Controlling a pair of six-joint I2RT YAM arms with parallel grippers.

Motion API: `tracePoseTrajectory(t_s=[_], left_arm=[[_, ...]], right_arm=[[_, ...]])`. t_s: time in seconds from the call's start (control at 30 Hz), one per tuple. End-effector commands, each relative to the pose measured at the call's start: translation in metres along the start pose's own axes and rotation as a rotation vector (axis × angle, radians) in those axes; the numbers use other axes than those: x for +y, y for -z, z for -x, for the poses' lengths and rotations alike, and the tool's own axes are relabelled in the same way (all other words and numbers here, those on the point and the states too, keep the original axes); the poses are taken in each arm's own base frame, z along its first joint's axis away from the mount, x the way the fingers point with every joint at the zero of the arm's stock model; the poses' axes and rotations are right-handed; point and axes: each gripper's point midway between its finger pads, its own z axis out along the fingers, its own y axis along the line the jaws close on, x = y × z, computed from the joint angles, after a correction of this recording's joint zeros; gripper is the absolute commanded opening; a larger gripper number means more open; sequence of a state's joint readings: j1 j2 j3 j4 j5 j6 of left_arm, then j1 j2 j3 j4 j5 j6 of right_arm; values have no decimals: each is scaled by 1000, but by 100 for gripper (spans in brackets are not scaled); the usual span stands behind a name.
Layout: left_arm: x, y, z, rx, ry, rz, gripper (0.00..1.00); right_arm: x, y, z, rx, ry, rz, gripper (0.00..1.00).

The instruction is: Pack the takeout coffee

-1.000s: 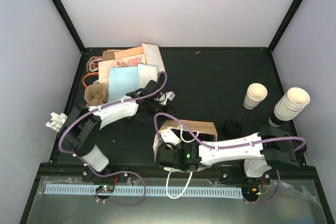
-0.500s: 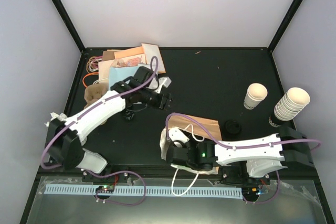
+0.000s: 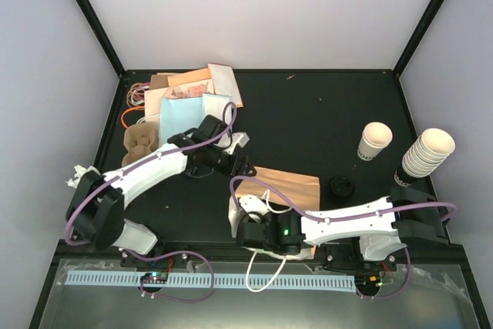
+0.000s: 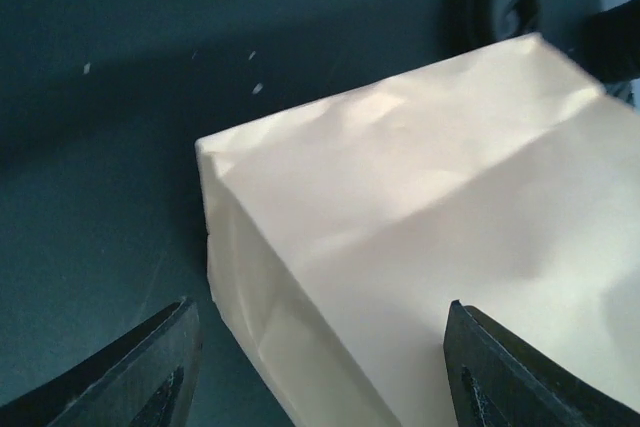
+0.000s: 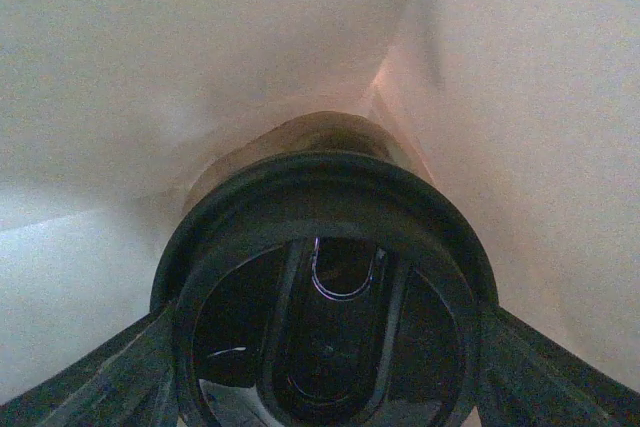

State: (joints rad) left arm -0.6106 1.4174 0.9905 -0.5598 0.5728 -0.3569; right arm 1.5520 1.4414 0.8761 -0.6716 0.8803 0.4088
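Note:
The takeout coffee shows only its round black lid in the right wrist view, lying inside a brown paper bag whose pale inner walls surround it. My right gripper is shut on the coffee, with its fingers against both sides of the lid. From above, the right wrist sits at the bag's near, open end. My left gripper hangs open over the bag's closed far corner, touching nothing; in the top view the left gripper is just left of the bag.
A loose black lid lies right of the bag. A lidless cup and a stack of cups stand at the right. Paper bags and napkins, a cardboard cup carrier and white plastic cutlery lie at the left.
The left gripper has opened wider and come down toward the bag's far corner. The right arm and the bag have shifted a little at the near edge.

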Motion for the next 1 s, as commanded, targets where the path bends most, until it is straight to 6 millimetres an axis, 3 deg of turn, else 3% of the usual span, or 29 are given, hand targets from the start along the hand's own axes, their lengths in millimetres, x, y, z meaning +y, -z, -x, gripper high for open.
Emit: tracePoseTrajectory(t_s=[0.0,0.33,0.63,0.8,0.97], left_arm=[[9,-20,4,-14,50,-17,69],[30,-70,1,64,169,4,68],[32,-97,15,104,220,-32,68],[30,-104,28,111,209,-44,68],[36,-89,47,45,182,-15,68]], right_arm=[[5,0,3,-2,12,-22,59],[1,3,8,-38,10,-18,59],[-7,9,8,-61,-31,-9,60],[-8,11,9,-64,-38,-4,60],[-13,12,5,-35,-44,-26,59]])
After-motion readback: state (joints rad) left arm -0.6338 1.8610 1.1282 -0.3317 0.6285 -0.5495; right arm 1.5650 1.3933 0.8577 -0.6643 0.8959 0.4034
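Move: The paper bag, tilted with its mouth towards the base, has its middle about 11 cm back, 8 cm right and 7 cm below the left gripper; its far end comes close to the open fingers. From the left gripper, a black lid lies some 27 cm right and 5 cm back, 13 cm lower. The right gripper is already inside the bag holding the lidded cup, with the bag's middle level ahead, 3 cm right and 3 cm below. Bring the left gripper, fingers staying open, down about 8 cm beside the bag's far end, first nearly straight down, then also slanting some 5 cm right and 5 cm forward past its edge, tilting the fingertips back towards the base by roughly 15 degrees. Keep the right gripper's hold on the lidded cup inside the bag almost still. ##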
